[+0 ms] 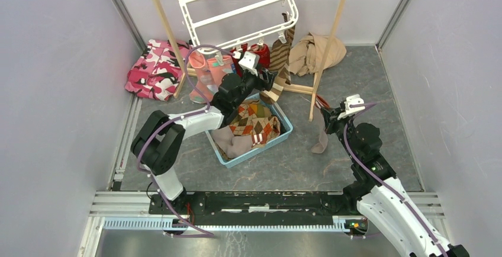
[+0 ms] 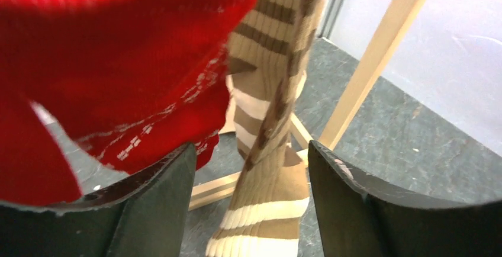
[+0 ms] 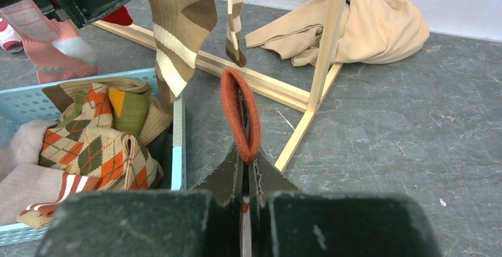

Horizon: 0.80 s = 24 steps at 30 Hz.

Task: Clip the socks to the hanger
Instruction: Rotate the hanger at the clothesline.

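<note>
The white hanger (image 1: 237,9) hangs at the back with pink socks (image 1: 207,73), a red sock (image 1: 260,52) and a brown-striped sock (image 1: 283,61) dangling from its clips. My left gripper (image 1: 269,78) is raised beside them, open. In the left wrist view the brown-striped sock (image 2: 269,150) hangs in the gap between the fingers of the left gripper (image 2: 251,171), and the red sock (image 2: 130,61) drapes over the left finger. My right gripper (image 3: 245,157) is shut on the rust-orange cuff (image 3: 240,112) of a sock whose taupe body (image 1: 321,135) hangs below it.
A light blue basket (image 1: 285,134) between the arms holds argyle socks (image 1: 254,121) and other socks. A thin wooden pole rack (image 1: 328,44) stands around the hanger, with its base bars on the floor. A beige cloth (image 1: 317,52) and a pink camouflage garment (image 1: 155,68) lie at the back.
</note>
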Motion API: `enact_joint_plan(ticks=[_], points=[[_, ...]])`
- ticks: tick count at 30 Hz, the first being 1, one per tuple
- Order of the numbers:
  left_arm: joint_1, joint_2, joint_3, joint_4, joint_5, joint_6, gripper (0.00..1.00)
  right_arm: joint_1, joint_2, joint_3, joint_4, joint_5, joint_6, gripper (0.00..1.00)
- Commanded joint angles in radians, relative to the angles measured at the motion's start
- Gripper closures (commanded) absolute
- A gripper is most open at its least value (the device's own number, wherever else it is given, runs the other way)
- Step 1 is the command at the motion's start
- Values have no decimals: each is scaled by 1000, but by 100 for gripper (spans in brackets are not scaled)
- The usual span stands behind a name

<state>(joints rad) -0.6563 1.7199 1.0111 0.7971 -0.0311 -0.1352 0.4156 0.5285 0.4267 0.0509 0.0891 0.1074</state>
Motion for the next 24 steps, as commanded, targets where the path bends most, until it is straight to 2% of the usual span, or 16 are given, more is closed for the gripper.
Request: enact_joint_plan(ticks=[1, 4, 5, 7, 11, 19, 24], points=[[1, 29, 49, 118, 118, 65, 31, -9, 8, -6, 43, -1, -10, 100], [1, 46, 52, 168, 178, 61, 48, -15, 15, -10, 49, -5, -8, 100], [1, 51, 54, 175, 189, 57, 59, -16, 15, -12, 49, -6, -8, 100], [1, 49, 55, 178, 204, 57, 73, -17, 16, -12, 48, -5, -11, 100], [16, 2, 25, 179, 229, 65, 97, -25, 12, -12, 41, -6, -17, 100], [107, -220, -94, 82, 315, 13, 98, -38, 23, -17, 56, -24, -13, 100], [119, -362, -157, -46, 285, 47, 98, -40, 28, -19, 66, -36, -8, 100]])
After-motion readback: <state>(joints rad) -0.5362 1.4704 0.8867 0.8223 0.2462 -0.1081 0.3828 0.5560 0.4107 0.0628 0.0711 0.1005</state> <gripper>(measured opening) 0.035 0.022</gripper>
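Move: My left hand's open fingers already stand either side of the hanging striped sock, which lies about 2 cm right of my hand point, level and neither ahead nor back. The red sock hangs roughly 8 cm left, 3 cm ahead and 2 cm higher; the hanger's near bar is some 14 cm above, 8 ahead and 6 left. From my right hand, the striped sock is about 13 cm ahead, 16 left and slightly higher, some 3 cm. I slide my left hand about 3 cm to the right, easing back slightly, and shut the fingers on the striped sock. Keeping that pinch, I reverse and draw the sock left, up and back towards the red sock, some 7 cm left and 6 cm up, accelerating while the fingers tilt up about 10 degrees. My right hand holds its grey sock nearly still. ##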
